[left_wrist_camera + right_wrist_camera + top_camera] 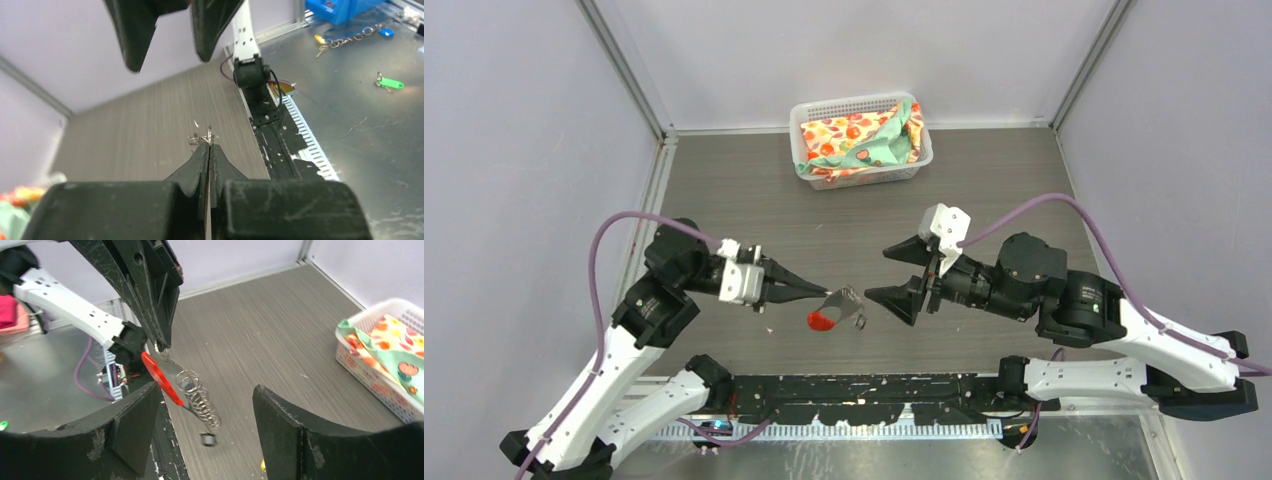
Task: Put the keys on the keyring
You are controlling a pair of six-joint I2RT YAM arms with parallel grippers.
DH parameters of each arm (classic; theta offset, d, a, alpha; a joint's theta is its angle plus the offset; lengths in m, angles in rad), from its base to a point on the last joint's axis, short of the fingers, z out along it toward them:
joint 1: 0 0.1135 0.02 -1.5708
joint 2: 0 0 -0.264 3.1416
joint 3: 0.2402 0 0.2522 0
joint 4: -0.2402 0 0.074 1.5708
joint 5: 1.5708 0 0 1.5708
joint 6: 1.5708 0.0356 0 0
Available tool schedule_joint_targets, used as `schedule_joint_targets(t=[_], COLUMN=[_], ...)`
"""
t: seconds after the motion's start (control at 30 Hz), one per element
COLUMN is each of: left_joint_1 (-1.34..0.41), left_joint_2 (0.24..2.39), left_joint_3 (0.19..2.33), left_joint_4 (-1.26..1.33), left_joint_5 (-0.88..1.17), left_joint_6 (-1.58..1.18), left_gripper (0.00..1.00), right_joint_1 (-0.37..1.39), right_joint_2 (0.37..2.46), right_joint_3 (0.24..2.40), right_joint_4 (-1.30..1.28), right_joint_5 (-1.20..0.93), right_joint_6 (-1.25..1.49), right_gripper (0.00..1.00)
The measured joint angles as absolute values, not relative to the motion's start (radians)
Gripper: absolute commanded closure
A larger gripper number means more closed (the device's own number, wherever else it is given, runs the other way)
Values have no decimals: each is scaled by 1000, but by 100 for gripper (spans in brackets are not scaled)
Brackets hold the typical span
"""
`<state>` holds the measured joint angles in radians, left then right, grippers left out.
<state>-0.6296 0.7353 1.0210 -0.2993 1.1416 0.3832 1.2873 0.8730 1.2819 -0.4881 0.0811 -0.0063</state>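
Observation:
My left gripper is shut on the keyring and holds it above the table. The red tag hangs below it. In the right wrist view the red tag and a stack of silver rings dangle from the left fingers. A small black key head shows blurred just under the rings; whether it is attached I cannot tell. A brass-yellow bit peeks out on the table beside my right finger. My right gripper stands open, facing the keyring with nothing between its fingers.
A white basket with patterned cloth stands at the back centre, and its wall also shows in the right wrist view. Off the table's front edge lie a green-tagged key and a chain with keys.

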Motion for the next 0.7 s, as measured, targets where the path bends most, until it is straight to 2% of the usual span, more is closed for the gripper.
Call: schedule_joint_targets(t=[0.23,0.53,0.7], left_joint_1=[-629,-630,-630], left_joint_2=[722,711,730], left_joint_3=[940,910,917], left_joint_4=[-321,-332,-342], left_joint_5=[973,950,931], left_joint_6=[175,49,-36], left_gripper=[100,100,100], right_joint_1=[1279,1245,1100], right_joint_2=[864,965,1009], right_joint_3=[1158,1209,1228], right_joint_4=[-454,-462,-459], right_joint_5=[136,-43,-170], right_joint_6=[10,-33,7], right_gripper=[30,32,24])
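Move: The left hand already holds the keyring by one end; its metal body hangs about 4 cm below those fingertips, roughly 1 cm back and 1 cm to the right. From the open right hand, the keyring's middle is some 6 cm to the left, 3 cm back and 5 cm lower. The yellow-tagged keys lie on the table about 8 cm ahead of the right hand, 4 cm to its right and roughly 35 cm below. The left hand keeps its pinch on the end of the keyring and lowers it about 5 cm while easing some 2 cm forward, its wrist rolling about 30 degrees so that its forward side tips down. The right hand, fingers staying wide open, first sinks nearly 6 cm beside the keyring, then closes in leftward towards it by about 3 cm, swinging forward at the end and stopping short of a grip. ##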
